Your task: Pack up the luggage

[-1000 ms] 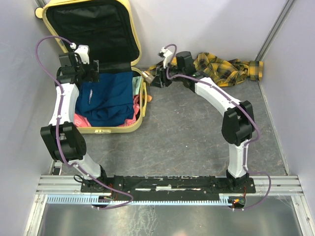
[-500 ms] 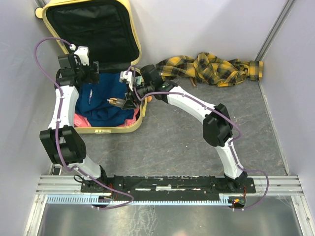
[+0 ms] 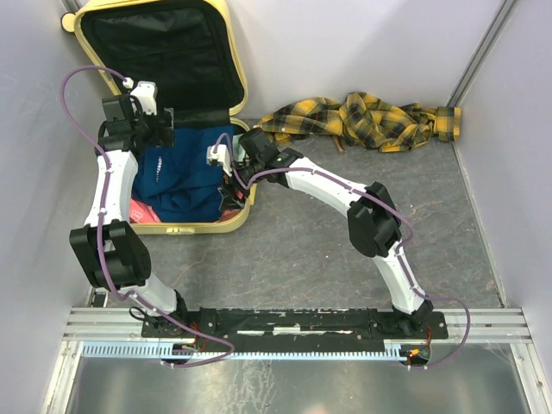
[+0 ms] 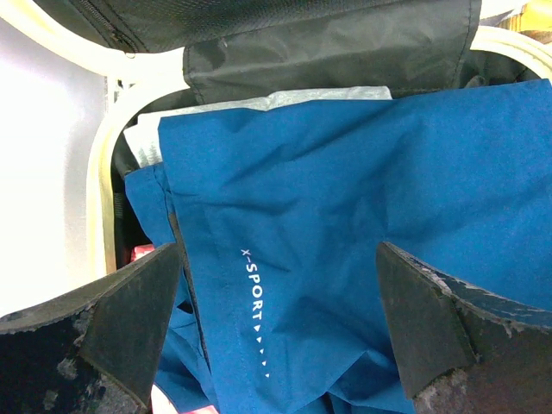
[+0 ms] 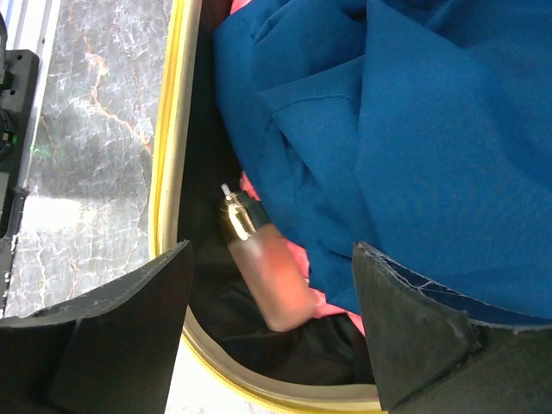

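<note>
The luggage (image 3: 191,228), a pale-yellow hard-shell suitcase, lies open at the back left with its black-lined lid (image 3: 159,52) raised. A blue garment (image 3: 185,172) fills it over pink cloth. My right gripper (image 3: 231,185) hangs open over the suitcase's right rim (image 5: 168,172). In the right wrist view a frosted pink bottle with a gold cap (image 5: 274,280) lies loose and blurred on the black lining, free of both fingers of the right gripper (image 5: 272,250). My left gripper (image 3: 155,129) is open above the blue garment (image 4: 345,190) near the hinge.
A yellow-and-black plaid cloth (image 3: 362,116) lies bunched along the back wall, with a small yellow roll (image 3: 447,122) at its right end. Grey walls close in on both sides. The arms' base rail (image 3: 293,323) runs along the near edge.
My right arm swung left from the plaid cloth to the suitcase carrying the bottle, then opened; the bottle now lies loose inside. The left arm has not moved.
</note>
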`<act>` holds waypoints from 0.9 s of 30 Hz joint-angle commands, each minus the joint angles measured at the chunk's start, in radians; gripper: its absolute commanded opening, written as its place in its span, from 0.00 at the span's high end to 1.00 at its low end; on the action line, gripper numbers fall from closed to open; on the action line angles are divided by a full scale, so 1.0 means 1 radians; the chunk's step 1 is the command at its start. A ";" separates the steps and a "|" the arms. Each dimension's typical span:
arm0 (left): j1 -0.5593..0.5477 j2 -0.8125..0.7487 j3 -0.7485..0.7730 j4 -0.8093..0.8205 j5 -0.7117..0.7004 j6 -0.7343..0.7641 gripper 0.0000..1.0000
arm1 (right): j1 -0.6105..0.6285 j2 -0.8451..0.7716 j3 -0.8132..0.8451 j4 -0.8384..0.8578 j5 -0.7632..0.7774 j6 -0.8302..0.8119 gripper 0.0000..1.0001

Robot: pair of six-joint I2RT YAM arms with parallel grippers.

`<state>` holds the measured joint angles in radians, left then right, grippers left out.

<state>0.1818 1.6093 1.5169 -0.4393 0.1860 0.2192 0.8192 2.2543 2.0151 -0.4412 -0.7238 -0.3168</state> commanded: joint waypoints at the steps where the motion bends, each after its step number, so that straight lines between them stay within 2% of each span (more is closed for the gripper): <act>1: 0.002 -0.028 0.030 0.020 0.024 -0.014 0.01 | -0.011 -0.115 -0.013 0.093 0.025 0.020 0.17; 8: 0.002 -0.027 0.035 0.016 0.030 -0.010 0.01 | -0.135 -0.180 -0.078 0.246 -0.038 0.175 0.18; 11: 0.001 -0.021 0.039 0.014 0.034 -0.011 0.01 | -0.210 -0.179 -0.101 0.263 -0.054 0.186 0.18; 15: 0.001 -0.007 0.052 0.012 0.043 -0.013 0.01 | -0.286 -0.158 -0.134 0.268 -0.092 0.133 0.19; 21: 0.000 0.021 0.067 0.009 0.051 -0.016 0.01 | -0.345 -0.092 -0.212 0.346 -0.104 -0.061 0.21; 24: -0.001 0.033 0.074 0.007 0.055 -0.018 0.01 | -0.345 -0.022 -0.192 0.330 -0.111 -0.150 0.20; 27: -0.001 0.040 0.078 0.007 0.056 -0.016 0.01 | -0.345 0.044 -0.143 0.323 -0.128 -0.160 0.20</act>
<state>0.1818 1.6375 1.5452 -0.4484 0.2199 0.2192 0.4644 2.2215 1.8156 -0.1490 -0.7979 -0.3862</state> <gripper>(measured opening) 0.993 0.798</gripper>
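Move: The right hand is open just above the bottle it has let go in the suitcase's near right corner; the bottle lies about 4 cm below and level with it. The orange object on the table is some 16 cm ahead, 8 cm right and 12 cm down. The suitcase handle is 13 cm ahead and 6 cm right, the plaid shirt's near end about 29 cm ahead and 14 cm right. From the left hand, the orange object is level, 25 cm right and far below. Leaving the bottle behind, the right hand lifts about 7 cm out of the suitcase while swinging forward and right, crosses over its right rim, then sinks again to about its starting height beside the orange object. It travels roughly 15 cm forward and 13 cm right in all, the wrist turning some 15 degrees clockwise and the fingers staying wide open, still leftward and down, with nothing touched at the end. ##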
